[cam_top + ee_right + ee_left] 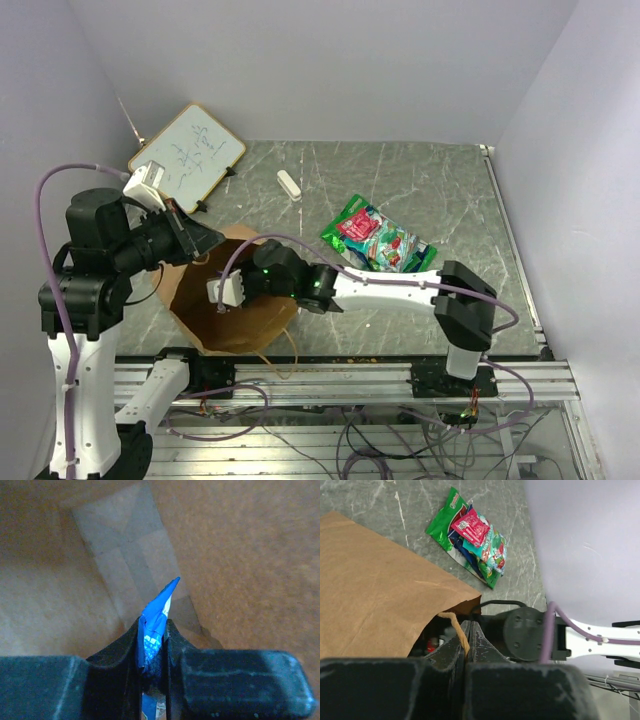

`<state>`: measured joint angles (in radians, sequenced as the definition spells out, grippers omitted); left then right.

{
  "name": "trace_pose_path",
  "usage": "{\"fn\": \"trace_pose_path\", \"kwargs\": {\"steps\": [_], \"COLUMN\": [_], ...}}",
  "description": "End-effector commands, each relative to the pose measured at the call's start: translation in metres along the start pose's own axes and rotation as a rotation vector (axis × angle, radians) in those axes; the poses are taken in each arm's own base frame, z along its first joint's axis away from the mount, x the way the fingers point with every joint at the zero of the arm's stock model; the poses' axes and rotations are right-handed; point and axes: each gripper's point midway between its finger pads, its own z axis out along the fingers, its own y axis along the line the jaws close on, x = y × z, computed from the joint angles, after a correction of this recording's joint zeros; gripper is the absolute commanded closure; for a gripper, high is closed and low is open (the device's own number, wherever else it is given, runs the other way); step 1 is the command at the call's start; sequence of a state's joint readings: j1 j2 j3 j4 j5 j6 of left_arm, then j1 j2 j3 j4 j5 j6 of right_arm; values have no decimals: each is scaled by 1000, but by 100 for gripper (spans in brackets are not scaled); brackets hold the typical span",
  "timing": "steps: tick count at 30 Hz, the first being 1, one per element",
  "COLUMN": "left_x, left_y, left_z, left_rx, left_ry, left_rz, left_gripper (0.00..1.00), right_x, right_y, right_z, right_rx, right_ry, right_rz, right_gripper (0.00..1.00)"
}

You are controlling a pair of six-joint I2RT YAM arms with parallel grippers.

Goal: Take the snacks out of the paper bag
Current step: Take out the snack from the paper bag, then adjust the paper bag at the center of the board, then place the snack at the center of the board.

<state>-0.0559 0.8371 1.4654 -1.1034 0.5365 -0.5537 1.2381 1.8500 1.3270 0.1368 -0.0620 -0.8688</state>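
Note:
The brown paper bag (240,322) lies open-mouthed at the near left of the table. My left gripper (468,626) is shut on its twisted paper handle (459,632) and holds the mouth up. My right arm (300,282) reaches inside the bag. There my right gripper (152,627) is shut on a blue foil packet (161,601), whose pointed corner sticks up between the fingers. A pile of snacks (377,240) lies on the table right of the bag: a green packet (445,517), a small red one (471,527) and a multicoloured one (492,550).
A wood-framed whiteboard (188,155) leans at the back left. A small white block (289,184) lies on the grey table (440,190) behind the bag. Walls close in at the back and right. A metal rail (340,375) runs along the near edge.

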Motion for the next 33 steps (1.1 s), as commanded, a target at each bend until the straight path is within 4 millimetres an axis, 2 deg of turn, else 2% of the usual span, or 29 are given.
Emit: {"fn": "trace_pose_path", "kwargs": {"steps": [1, 8, 12, 16, 20, 27, 30, 33], "left_x": [-14, -16, -17, -21, -31, -58, -69, -80], "left_y": [-4, -4, -2, -5, -13, -53, -69, -81], "left_z": [5, 14, 19, 25, 29, 26, 23, 21], "left_rx": [21, 42, 53, 78, 111, 281, 348, 402], "left_ry": [-45, -48, -46, -55, -59, -94, -111, -125], "left_rz": [20, -3, -19, -34, -48, -57, -75, -106], "left_gripper": [93, 93, 93, 93, 93, 93, 93, 93], "right_x": [-46, -76, -90, -102, -101, -104, -91, -62], "right_y": [-16, -9, -19, -39, -66, -146, -172, -187], "right_z": [-27, -60, -83, -116, -152, -238, -264, -276], "right_rx": [22, -33, -20, 15, 122, 535, 721, 883], "right_ry": [-182, -311, -343, -340, -302, -304, -257, -134], "right_rz": [94, 236, 297, 313, 278, 220, 259, 358], "right_gripper": [100, 100, 100, 100, 100, 100, 100, 100]}}
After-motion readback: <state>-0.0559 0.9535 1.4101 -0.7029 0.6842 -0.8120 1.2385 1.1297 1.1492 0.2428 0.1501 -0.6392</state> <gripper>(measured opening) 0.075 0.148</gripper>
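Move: The right gripper, deep in the paper bag with the blue snack packet already pinched, has the snack pile about 31 cm to its right, 13 cm ahead and 16 cm below. The bag's middle lies some 7 cm behind, 5 cm to the left and 5 cm below it, and the white eraser about 27 cm ahead, 9 cm right and 17 cm below. From the left gripper, holding the bag's handle, the pile is some 31 cm right, 16 cm ahead and 36 cm down. Draw the right gripper up out of the bag with the blue packet kept pinched, first easing back some 7 cm, then swinging right and a little forward again, about 27 cm up and 16 cm right in all, while its left-pointing fingers tip upward some 40 degrees. Keep the left gripper shut on the handle and bring it forward about 6 cm, rising late and rolling slightly. ##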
